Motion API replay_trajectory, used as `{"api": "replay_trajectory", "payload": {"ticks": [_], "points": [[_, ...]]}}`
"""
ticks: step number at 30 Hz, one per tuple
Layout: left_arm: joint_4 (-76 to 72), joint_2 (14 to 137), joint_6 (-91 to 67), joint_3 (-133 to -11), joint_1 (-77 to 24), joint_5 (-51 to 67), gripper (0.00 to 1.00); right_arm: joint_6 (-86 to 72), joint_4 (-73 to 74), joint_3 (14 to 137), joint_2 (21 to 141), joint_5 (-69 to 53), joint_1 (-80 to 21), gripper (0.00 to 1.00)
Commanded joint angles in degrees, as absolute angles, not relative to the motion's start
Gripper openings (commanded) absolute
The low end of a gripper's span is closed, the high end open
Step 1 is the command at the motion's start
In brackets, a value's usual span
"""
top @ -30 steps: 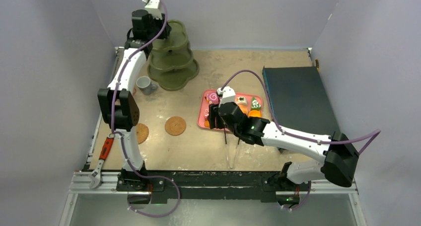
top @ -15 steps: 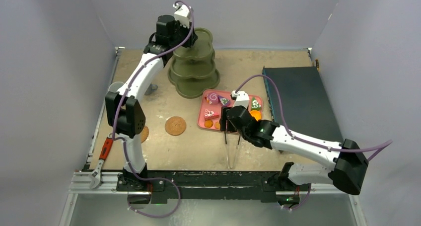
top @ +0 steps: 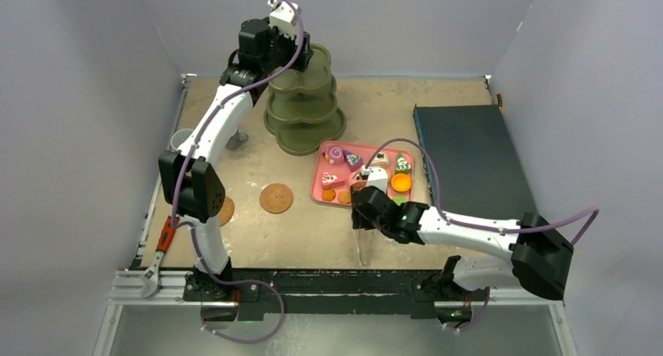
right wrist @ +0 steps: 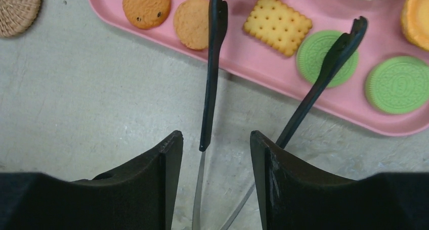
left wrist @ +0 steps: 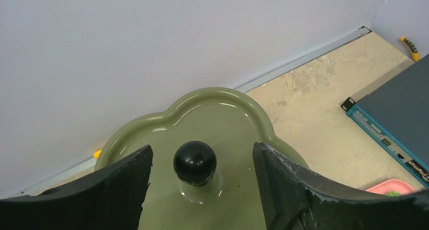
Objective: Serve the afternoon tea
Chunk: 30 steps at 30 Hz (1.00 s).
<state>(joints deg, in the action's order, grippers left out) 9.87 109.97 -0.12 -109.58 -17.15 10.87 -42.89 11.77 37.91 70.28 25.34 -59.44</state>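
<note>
The olive three-tier stand stands at the back of the table, just left of the pink tray. My left gripper hovers over the top tier. It is open, with the black knob between the jaws and touching neither. Toy pastries lie on the tray: orange cookies, a cracker and green cookies. My right gripper is low in front of the tray, open, straddling both arms of the black tongs. One brown coaster lies mid-table. Another coaster is half hidden by the left arm.
A dark blue box fills the right side. A red-handled wrench lies at the near left edge. A grey cup shows partly behind the left arm, and a pale round rim at the left edge. A wall stands close behind the stand.
The left arm carried the stand rightward toward the tray, then its jaws opened off the knob. The right gripper drew back from the tray along the tongs toward me.
</note>
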Motion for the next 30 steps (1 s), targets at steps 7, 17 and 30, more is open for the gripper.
{"api": "replay_trajectory", "payload": {"ticks": [7,17,30], "points": [[16.72,102.18,3.43,-111.98,-16.98,11.18,0.97,-43.67,6.94,39.04,79.39,25.03,-61.61,0.46],[35.29,87.11,10.78,-102.84,-16.96,28.4,0.99,-39.82,8.34,42.08,78.91,26.6,-63.1,0.0],[74.78,77.97,56.94,-93.87,-19.97,46.63,0.97,-18.43,20.13,57.49,68.47,5.11,-64.43,0.0]]}}
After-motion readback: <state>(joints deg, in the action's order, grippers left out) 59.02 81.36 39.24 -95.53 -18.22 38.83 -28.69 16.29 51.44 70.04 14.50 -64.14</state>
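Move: The right hand hovers over the tongs: their left leg, just at the lower end of its black sleeve, lies about 1 cm back, 2 cm left and 5 cm below. The pink tray's middle is some 14 cm ahead of this hand, the nearer coaster 23 cm left and 8 cm ahead. From the left hand, that tongs leg lies roughly 36 cm back, 19 cm right and 30 cm down; the stand's knob sits 3 cm below. Straight down about 5 cm goes the right hand, shutting its fingers on the tongs' left leg, then it lifts some 13 cm while drifting left and a little back, swinging counter-clockwise. The left hand, already off the stand's knob, spreads fully and draws back about 25 cm towards the tongs, rising first and then sinking, turning right and rolling. ##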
